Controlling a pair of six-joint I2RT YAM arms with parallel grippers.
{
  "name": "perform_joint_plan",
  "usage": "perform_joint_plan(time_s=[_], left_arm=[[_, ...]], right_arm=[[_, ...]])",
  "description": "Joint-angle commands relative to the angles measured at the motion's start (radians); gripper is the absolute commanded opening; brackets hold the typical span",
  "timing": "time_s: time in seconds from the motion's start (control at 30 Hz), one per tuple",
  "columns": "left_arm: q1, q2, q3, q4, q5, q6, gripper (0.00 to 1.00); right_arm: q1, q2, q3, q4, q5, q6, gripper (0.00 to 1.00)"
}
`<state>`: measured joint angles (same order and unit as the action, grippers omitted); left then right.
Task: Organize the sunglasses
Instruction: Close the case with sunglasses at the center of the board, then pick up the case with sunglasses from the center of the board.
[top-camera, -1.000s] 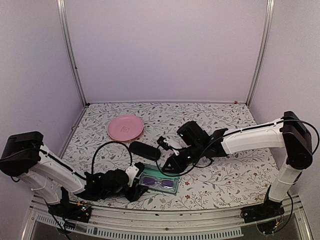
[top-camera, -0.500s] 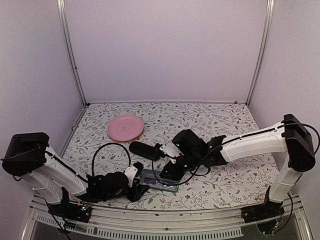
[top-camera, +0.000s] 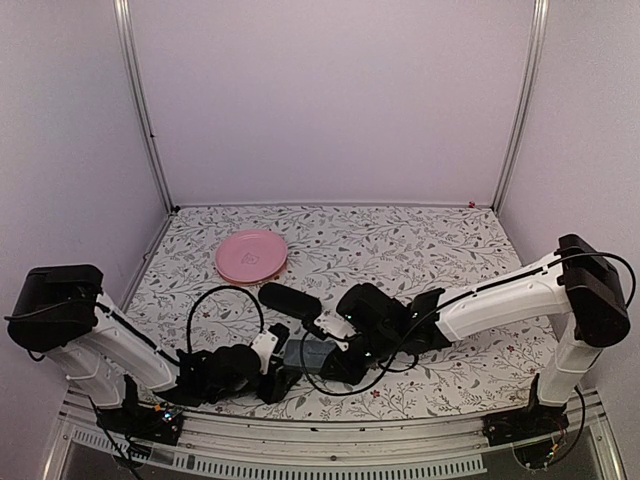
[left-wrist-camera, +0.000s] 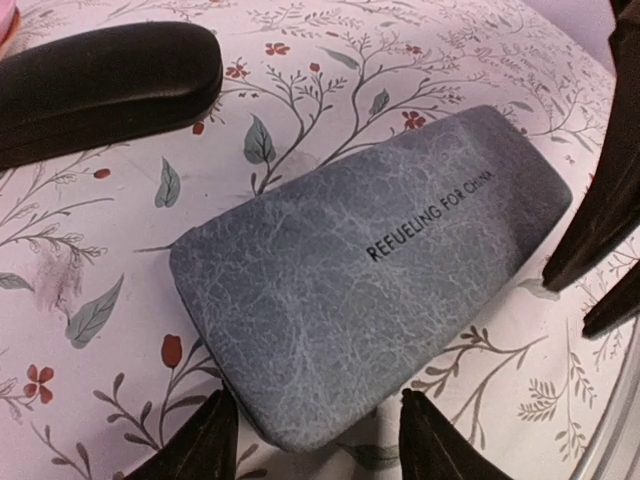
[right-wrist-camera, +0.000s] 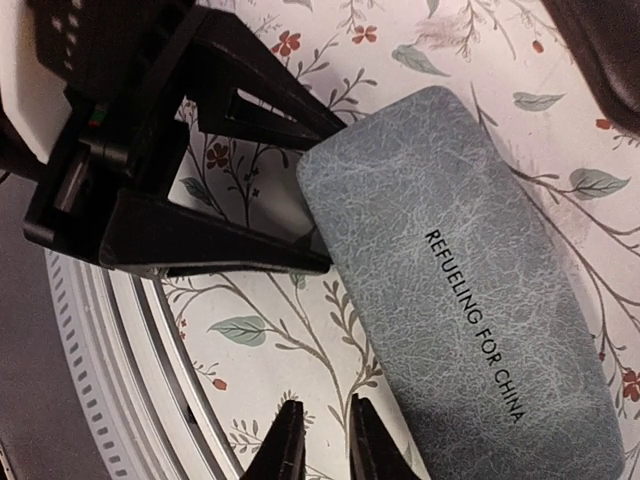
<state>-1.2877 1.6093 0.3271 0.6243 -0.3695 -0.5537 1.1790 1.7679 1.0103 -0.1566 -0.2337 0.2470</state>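
Observation:
The sunglasses are hidden. A grey-blue case (top-camera: 312, 354) (left-wrist-camera: 370, 270) (right-wrist-camera: 460, 280), printed REFUELING FOR CHINA, lies closed at the table's near middle. My left gripper (top-camera: 282, 370) (left-wrist-camera: 320, 435) is half open around its near-left corner, one black fingertip (left-wrist-camera: 212, 435) touching each side. My right gripper (top-camera: 342, 366) (right-wrist-camera: 327, 445) hovers low beside the case's near long edge. Its fingers (right-wrist-camera: 288, 445) are almost together with nothing between them. The left gripper's fingers (right-wrist-camera: 230, 245) also show in the right wrist view, straddling the case's end.
A black oval case (top-camera: 290, 299) (left-wrist-camera: 100, 80) lies closed just beyond the grey-blue one. A pink plate (top-camera: 252, 255) sits at the back left. The table's metal front rail (right-wrist-camera: 130, 400) runs close to both grippers.
The grey-blue case stood open with pale sunglasses inside; its lid is now down. My right arm came left and nearer, over the case. The left gripper held still.

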Motion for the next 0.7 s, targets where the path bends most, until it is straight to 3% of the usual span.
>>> perform_joint_plan(time_s=[0.0,0.1,0.47,0.67], left_arm=[[-0.042,-0.022,-0.007,-0.185,0.034,-0.016,0.59],[-0.055,-0.065,-0.003,-0.239,0.037,-0.01,0.65],[-0.045,-0.278,-0.01,-0.363,0.03,0.011,0.83],[0.012,-0.396,-0.014,-0.401,0.05,0.012,0.86]], right_arm=[[-0.006,-0.101,-0.013,0.008,0.047,0.005,0.24],[-0.02,-0.136,-0.018,-0.007,0.051,0.003,0.34],[-0.056,-0.158,-0.031,-0.157,0.181,-0.063,0.99],[-0.059,-0.085,0.016,-0.239,0.207,-0.141,0.99]])
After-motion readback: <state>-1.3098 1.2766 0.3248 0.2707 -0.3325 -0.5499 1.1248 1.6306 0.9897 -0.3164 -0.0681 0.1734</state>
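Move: The closed grey case has its middle about 5 cm ahead of the right gripper, 5 cm to its left and 3 cm lower. From the left gripper, which is at the case's near left corner, that middle lies some 3 cm ahead and 8 cm to the right, at about the same height. The black case lies about 17 cm straight ahead of the left gripper, and the pink plate about 29 cm ahead and 12 cm to the left. Lift the right gripper about 5 cm off the grey case's lid edge, then swing it right and forward while sinking part of the way back, opening its fingers wide to face the case's right end. Draw the left gripper back about 2.5 cm from the near left corner, spreading its fingers, then ease it left and raise it. ##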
